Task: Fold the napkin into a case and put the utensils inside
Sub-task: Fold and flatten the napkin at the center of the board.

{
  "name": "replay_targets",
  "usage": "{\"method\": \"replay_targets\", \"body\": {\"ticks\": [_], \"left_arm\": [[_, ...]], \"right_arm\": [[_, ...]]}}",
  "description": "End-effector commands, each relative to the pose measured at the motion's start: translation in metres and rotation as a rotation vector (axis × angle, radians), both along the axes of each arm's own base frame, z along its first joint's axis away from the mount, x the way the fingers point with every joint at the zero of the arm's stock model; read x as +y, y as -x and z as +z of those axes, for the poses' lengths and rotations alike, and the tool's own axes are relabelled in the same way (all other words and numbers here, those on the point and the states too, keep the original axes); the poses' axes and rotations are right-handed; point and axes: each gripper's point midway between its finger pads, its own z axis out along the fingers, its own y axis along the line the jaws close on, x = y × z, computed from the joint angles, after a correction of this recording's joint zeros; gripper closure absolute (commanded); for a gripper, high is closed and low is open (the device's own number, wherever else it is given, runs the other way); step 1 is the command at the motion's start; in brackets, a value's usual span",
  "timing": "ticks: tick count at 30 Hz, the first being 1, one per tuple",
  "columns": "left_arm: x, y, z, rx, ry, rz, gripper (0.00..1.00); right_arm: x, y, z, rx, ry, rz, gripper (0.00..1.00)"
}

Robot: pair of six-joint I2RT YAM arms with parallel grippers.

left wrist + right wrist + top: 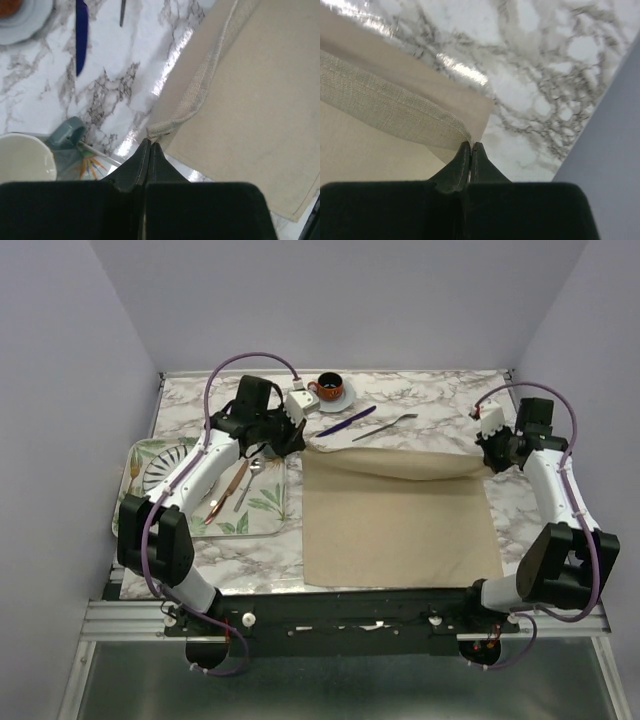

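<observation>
The beige napkin (400,515) lies spread on the marble table, its far edge lifted and curled toward the near side. My left gripper (297,443) is shut on the napkin's far-left corner (159,129). My right gripper (487,458) is shut on the far-right corner (460,134). Both corners are held well above the table. The purple knife (346,421) and the silver fork (384,427) lie side by side on the table beyond the napkin. The knife's blade (81,35) shows at the top of the left wrist view. No case has been formed.
A leaf-printed tray (265,505) at left holds a white plate (165,465), a copper knife (230,488) and a small spoon (246,485). A cup on a saucer (330,390) stands at the back. Walls close in the table on three sides.
</observation>
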Motion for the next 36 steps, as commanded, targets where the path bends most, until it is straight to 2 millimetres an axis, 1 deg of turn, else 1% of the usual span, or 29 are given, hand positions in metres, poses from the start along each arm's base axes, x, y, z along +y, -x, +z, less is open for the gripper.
{"method": "replay_targets", "body": {"ticks": [1, 2, 3, 5, 6, 7, 8, 9, 11, 12, 14, 15, 17, 18, 19, 20, 21, 23, 24, 26, 27, 28, 29, 30, 31, 32, 33, 35, 36], "left_arm": [[0.01, 0.041, -0.039, 0.095, -0.067, -0.071, 1.0], [0.012, 0.048, -0.054, 0.121, -0.083, -0.07, 1.0], [0.011, 0.05, -0.063, 0.133, -0.099, -0.06, 1.0], [0.001, 0.057, -0.082, 0.172, -0.103, -0.053, 1.0], [-0.005, 0.061, -0.095, 0.202, -0.115, -0.062, 1.0], [-0.006, 0.061, -0.104, 0.207, -0.143, -0.053, 1.0], [-0.015, 0.067, -0.11, 0.216, -0.157, -0.076, 1.0], [-0.018, 0.069, -0.122, 0.236, -0.178, -0.081, 1.0], [-0.019, 0.07, -0.134, 0.232, -0.229, -0.077, 1.0], [-0.021, 0.072, -0.144, 0.242, -0.258, -0.089, 1.0], [-0.017, 0.066, -0.153, 0.234, -0.301, -0.065, 1.0], [-0.015, 0.064, -0.163, 0.249, -0.327, -0.057, 1.0], [-0.013, 0.052, -0.167, 0.231, -0.365, -0.027, 1.0], [-0.011, 0.05, -0.176, 0.243, -0.386, -0.022, 1.0], [-0.01, 0.046, -0.178, 0.241, -0.4, -0.013, 1.0], [-0.012, 0.038, -0.175, 0.224, -0.405, -0.004, 1.0], [-0.008, 0.033, -0.183, 0.225, -0.437, 0.013, 1.0], [-0.007, 0.022, -0.182, 0.209, -0.456, 0.032, 1.0], [-0.008, 0.012, -0.179, 0.186, -0.462, 0.044, 1.0], [-0.006, 0.003, -0.175, 0.18, -0.461, 0.052, 1.0], [-0.009, -0.007, -0.166, 0.159, -0.449, 0.057, 1.0], [-0.01, -0.01, -0.161, 0.156, -0.439, 0.052, 1.0], [-0.008, -0.012, -0.156, 0.156, -0.436, 0.051, 1.0], [-0.012, -0.017, -0.141, 0.128, -0.413, 0.046, 1.0], [-0.013, -0.017, -0.134, 0.122, -0.395, 0.037, 1.0], [-0.014, -0.016, -0.126, 0.113, -0.383, 0.03, 1.0], [-0.014, -0.017, -0.11, 0.084, -0.361, 0.03, 1.0], [-0.018, -0.01, -0.097, 0.084, -0.329, 0.0, 1.0], [-0.018, -0.006, -0.085, 0.069, -0.31, -0.01, 1.0]], "right_arm": [[-0.004, 0.042, -0.043, 0.139, 0.065, 0.042, 0.99], [-0.004, 0.046, -0.051, 0.157, 0.068, 0.047, 0.99], [-0.004, 0.052, -0.067, 0.203, 0.063, 0.047, 0.99], [-0.004, 0.054, -0.082, 0.251, 0.05, 0.031, 0.99], [-0.005, 0.052, -0.086, 0.27, 0.039, 0.007, 0.99], [-0.006, 0.053, -0.098, 0.318, 0.027, 0.001, 0.99], [-0.005, 0.054, -0.103, 0.343, 0.017, -0.005, 0.99], [-0.005, 0.054, -0.106, 0.358, 0.009, -0.016, 0.99], [-0.006, 0.055, -0.115, 0.393, 0.003, -0.024, 0.99], [-0.007, 0.056, -0.119, 0.406, 0.006, -0.028, 0.99], [-0.008, 0.06, -0.13, 0.436, 0.009, -0.035, 0.99], [-0.008, 0.062, -0.134, 0.452, 0.012, -0.041, 0.99], [-0.01, 0.062, -0.141, 0.464, 0.019, -0.048, 0.99], [-0.01, 0.062, -0.147, 0.483, 0.023, -0.057, 0.99], [-0.01, 0.061, -0.15, 0.492, 0.022, -0.064, 0.99], [-0.011, 0.058, -0.153, 0.497, 0.022, -0.073, 0.99], [-0.012, 0.05, -0.155, 0.501, 0.016, -0.094, 0.99], [-0.013, 0.042, -0.154, 0.503, 0.005, -0.113, 0.99], [-0.015, 0.029, -0.148, 0.477, -0.002, -0.128, 0.99], [-0.014, 0.022, -0.146, 0.483, -0.017, -0.129, 0.99], [-0.014, 0.018, -0.142, 0.477, -0.023, -0.136, 0.99], [-0.014, 0.008, -0.133, 0.449, -0.031, -0.135, 0.99], [-0.013, 0.007, -0.127, 0.449, -0.038, -0.131, 0.99], [-0.012, 0.005, -0.121, 0.439, -0.042, -0.13, 0.99], [-0.01, 0.0, -0.111, 0.415, -0.052, -0.123, 0.99], [-0.008, 0.002, -0.099, 0.402, -0.059, -0.115, 0.99], [-0.007, 0.002, -0.09, 0.386, -0.061, -0.108, 0.99], [-0.002, 0.007, -0.07, 0.351, -0.069, -0.088, 0.99], [-0.001, 0.009, -0.065, 0.342, -0.064, -0.076, 0.99]]}}
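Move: The napkin's flat middle, over which both hands hold the far hem, lies about 12 cm back, 23 cm right and 18 cm below the left hand, and some 12 cm back, 21 cm left and 15 cm below the right. From the left hand the mug stands about 9 cm ahead and 7 cm left, the blue knife 16 cm ahead and 10 cm right. The fork lies some 15 cm ahead of the right hand and 24 cm left, near table level. The napkin's far hem, still pinched at both ends in shut fingers, is brought down and back over the flat cloth: the left hand sinks about 18 cm, the right 14. Low over the table, both then swing forward by roughly what they had gone back and end rising a few centimetres, the right hand tipped steeper and the left rolled left side up. ##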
